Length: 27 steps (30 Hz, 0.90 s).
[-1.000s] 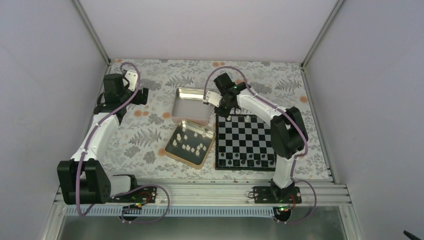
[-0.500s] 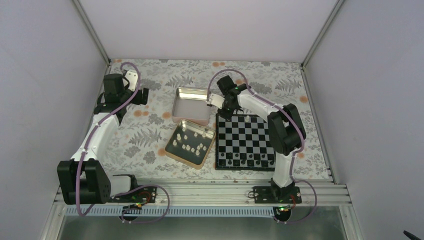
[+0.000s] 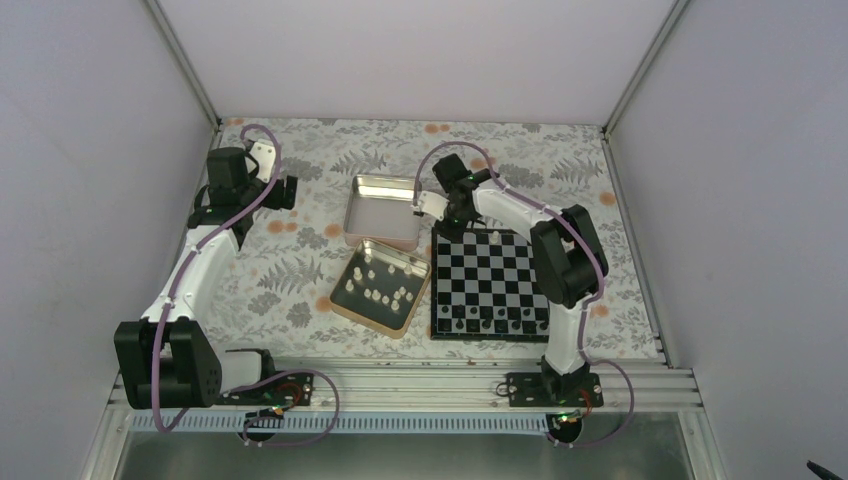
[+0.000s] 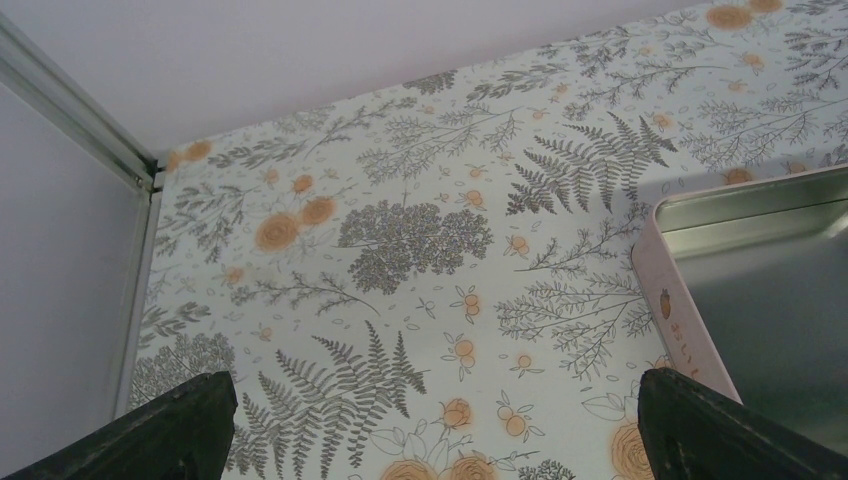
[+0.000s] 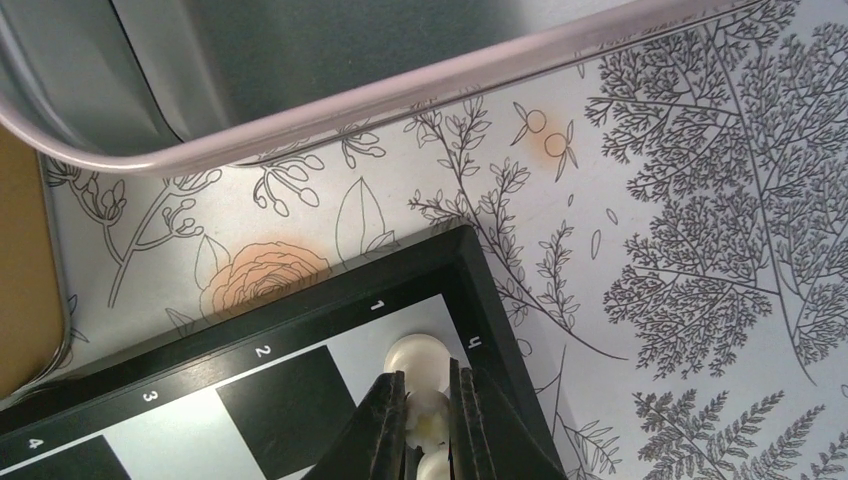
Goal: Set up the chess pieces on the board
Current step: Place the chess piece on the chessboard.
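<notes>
The board (image 3: 490, 285) lies right of centre, black-and-silver with a black rim (image 5: 300, 300). My right gripper (image 5: 428, 400) is shut on a cream-white chess piece (image 5: 418, 358), whose round base sits over the light corner square by the rim's "1" mark. From above, that gripper (image 3: 446, 226) is at the board's far left corner. Another white piece (image 3: 496, 237) stands on the far row. Several chess pieces (image 3: 378, 290) lie in a gold tin (image 3: 352, 312). My left gripper (image 4: 437, 400) hangs open over bare cloth at the far left (image 3: 285, 192).
An empty metal tin (image 3: 383, 210) sits just beyond the gold one, close to the board's far left corner (image 5: 300, 50). Tiny dark pieces (image 3: 490, 322) line the board's near row. Grey walls enclose the flowered tablecloth on three sides.
My right gripper has lowered over the board's far left corner, still holding the piece. The left arm has not moved.
</notes>
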### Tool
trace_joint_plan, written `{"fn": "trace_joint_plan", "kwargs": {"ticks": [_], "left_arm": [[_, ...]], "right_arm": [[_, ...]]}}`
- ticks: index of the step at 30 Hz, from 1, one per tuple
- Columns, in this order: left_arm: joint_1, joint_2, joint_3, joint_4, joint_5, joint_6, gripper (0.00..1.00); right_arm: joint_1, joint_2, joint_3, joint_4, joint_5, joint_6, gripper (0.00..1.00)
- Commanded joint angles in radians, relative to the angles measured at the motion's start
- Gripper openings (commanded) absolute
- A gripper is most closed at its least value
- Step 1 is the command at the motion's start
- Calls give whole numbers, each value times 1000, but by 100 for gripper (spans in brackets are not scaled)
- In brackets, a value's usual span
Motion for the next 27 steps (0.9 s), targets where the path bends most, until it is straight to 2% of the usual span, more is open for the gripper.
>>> {"fn": "trace_joint_plan", "kwargs": {"ticks": [1, 9, 13, 18, 20, 27], "left_arm": [[4, 7, 8, -3, 16, 8, 100], [5, 7, 8, -2, 13, 8, 100], [5, 4, 8, -1, 11, 9, 100], [4, 7, 6, 0, 8, 8, 100], [4, 6, 7, 0, 8, 8, 100], [5, 3, 6, 1, 2, 7, 100]], "right_arm": [[-7, 26, 6, -26, -19, -15, 9], [-7, 12, 4, -37, -22, -18, 9], [-6, 21, 12, -50, -32, -18, 13], [-7, 10, 14, -35, -19, -15, 31], [-6, -15, 15, -13, -15, -7, 42], [2, -123, 53, 1, -16, 11, 46]]}}
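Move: The right hand holds a white chess piece low over the board's far-left corner square, whose middle lies about 1 cm back from the hand point, level sideways and some 3 cm below. Another white piece stands on the next square, roughly 3 cm to the right and 1 cm back; the pale-pink tray's middle is about 13 cm left and 5 cm ahead. From the left hand, that corner square is about 38 cm right, 4 cm back and 20 cm down. With the white piece still pinched by its upper part, the right hand eases back a little over half a centimetre and settles a trace lower over the corner square, then spreads its nearly shut fingers to about half open and lets go of the piece. It then lifts about 1.5 cm straight off the board, creeping forward again by about half a centimetre, with the fingers staying open either side of the piece. ##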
